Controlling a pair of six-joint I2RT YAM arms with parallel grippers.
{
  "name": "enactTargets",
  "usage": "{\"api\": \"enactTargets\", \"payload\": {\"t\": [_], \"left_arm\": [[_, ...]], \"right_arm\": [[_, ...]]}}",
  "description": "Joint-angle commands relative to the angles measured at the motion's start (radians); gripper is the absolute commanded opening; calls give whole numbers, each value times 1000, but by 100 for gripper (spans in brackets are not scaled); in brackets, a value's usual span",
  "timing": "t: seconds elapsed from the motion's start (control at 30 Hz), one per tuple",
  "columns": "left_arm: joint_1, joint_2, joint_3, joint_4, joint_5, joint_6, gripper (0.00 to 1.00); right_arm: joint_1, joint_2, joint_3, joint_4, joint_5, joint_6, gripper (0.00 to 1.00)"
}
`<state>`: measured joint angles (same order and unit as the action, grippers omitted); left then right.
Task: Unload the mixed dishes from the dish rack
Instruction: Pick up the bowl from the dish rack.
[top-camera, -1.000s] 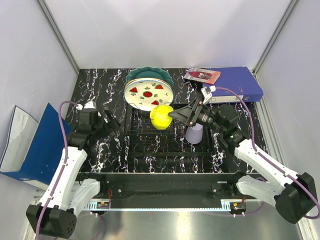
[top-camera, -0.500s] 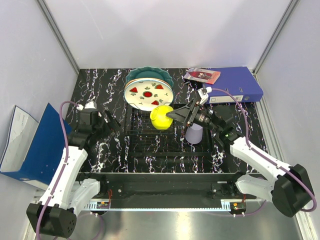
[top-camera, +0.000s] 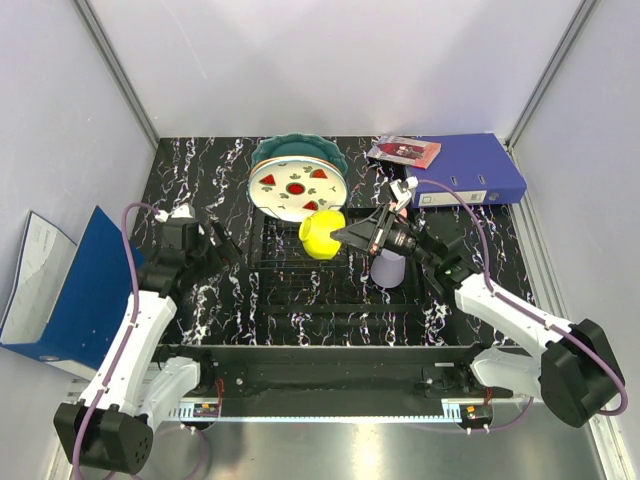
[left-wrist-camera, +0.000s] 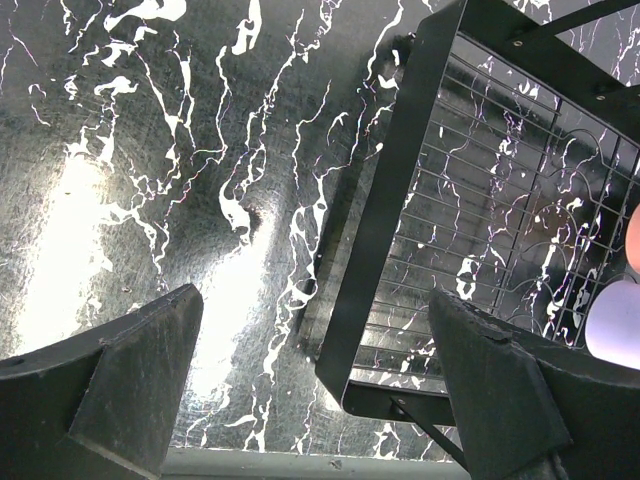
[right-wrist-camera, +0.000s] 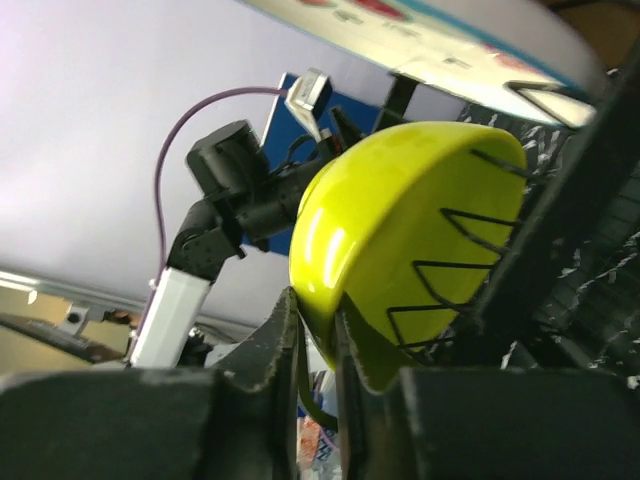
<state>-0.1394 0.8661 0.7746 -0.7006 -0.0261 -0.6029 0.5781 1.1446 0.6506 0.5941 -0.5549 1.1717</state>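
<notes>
The small yellow bowl (top-camera: 322, 233) (right-wrist-camera: 410, 230) stands on edge among the wire dividers of the black dish rack (top-camera: 300, 268) (left-wrist-camera: 392, 190). My right gripper (top-camera: 342, 237) (right-wrist-camera: 315, 312) is shut on the bowl's rim, one finger inside and one outside. A white plate with red-green marks (top-camera: 295, 187) (right-wrist-camera: 440, 40) leans at the rack's back, with the teal scalloped plate (top-camera: 300, 146) behind it. A lavender cup (top-camera: 388, 268) (left-wrist-camera: 615, 322) stands by the rack's right side, under the right arm. My left gripper (top-camera: 225, 246) (left-wrist-camera: 312, 300) hangs open over the tabletop left of the rack, holding nothing.
A blue binder (top-camera: 470, 165) with a small red-patterned booklet (top-camera: 403, 151) on it lies at the back right. Another blue binder (top-camera: 70, 290) leans against the left wall. Grey walls close in the black marble tabletop (top-camera: 200, 180) on three sides.
My right gripper has moved a little left onto the yellow bowl's rim and closed on it. The left arm has barely moved.
</notes>
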Motion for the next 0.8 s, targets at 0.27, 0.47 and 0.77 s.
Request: {"api": "enactTargets", "payload": {"t": [0.27,0.47,0.77], "left_arm": [[-3,-32,11,44,-11,-3,99],[-3,-107,81,10,-95,6,99],[-3,-164,212,-83,-208,28,99]], "right_arm": [[9,-45,75,-49,-54,-110,0],[9,-48,377,-420,-25,-378,0],[26,99,763,-877,2,-662,0]]}}
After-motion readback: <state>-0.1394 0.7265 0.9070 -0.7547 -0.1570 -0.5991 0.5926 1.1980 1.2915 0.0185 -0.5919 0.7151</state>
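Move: The yellow bowl stands in the rack with its near rim between the right fingertips; its middle is about 5 cm left, 2 cm ahead and 3 cm below that hand. The patterned plate stands about 11 cm left and 11 cm ahead. The lavender cup is some 11 cm right, 3 cm back and 9 cm lower; the pink cup is 12 cm right and 5 cm ahead, also lower. From the left hand the bowl is about 23 cm right, 3 cm back and somewhat higher. Finish closing the right gripper to pinch the bowl's rim, easing back just over 1 cm. Then lift straight up out of the rack by about 14 cm, rolling the hand some 25 degrees so its forward side rises, and let it drift forward near the end. Late on, raise the empty, open left gripper about 8 cm and slightly left, tipping its fingers upward. ##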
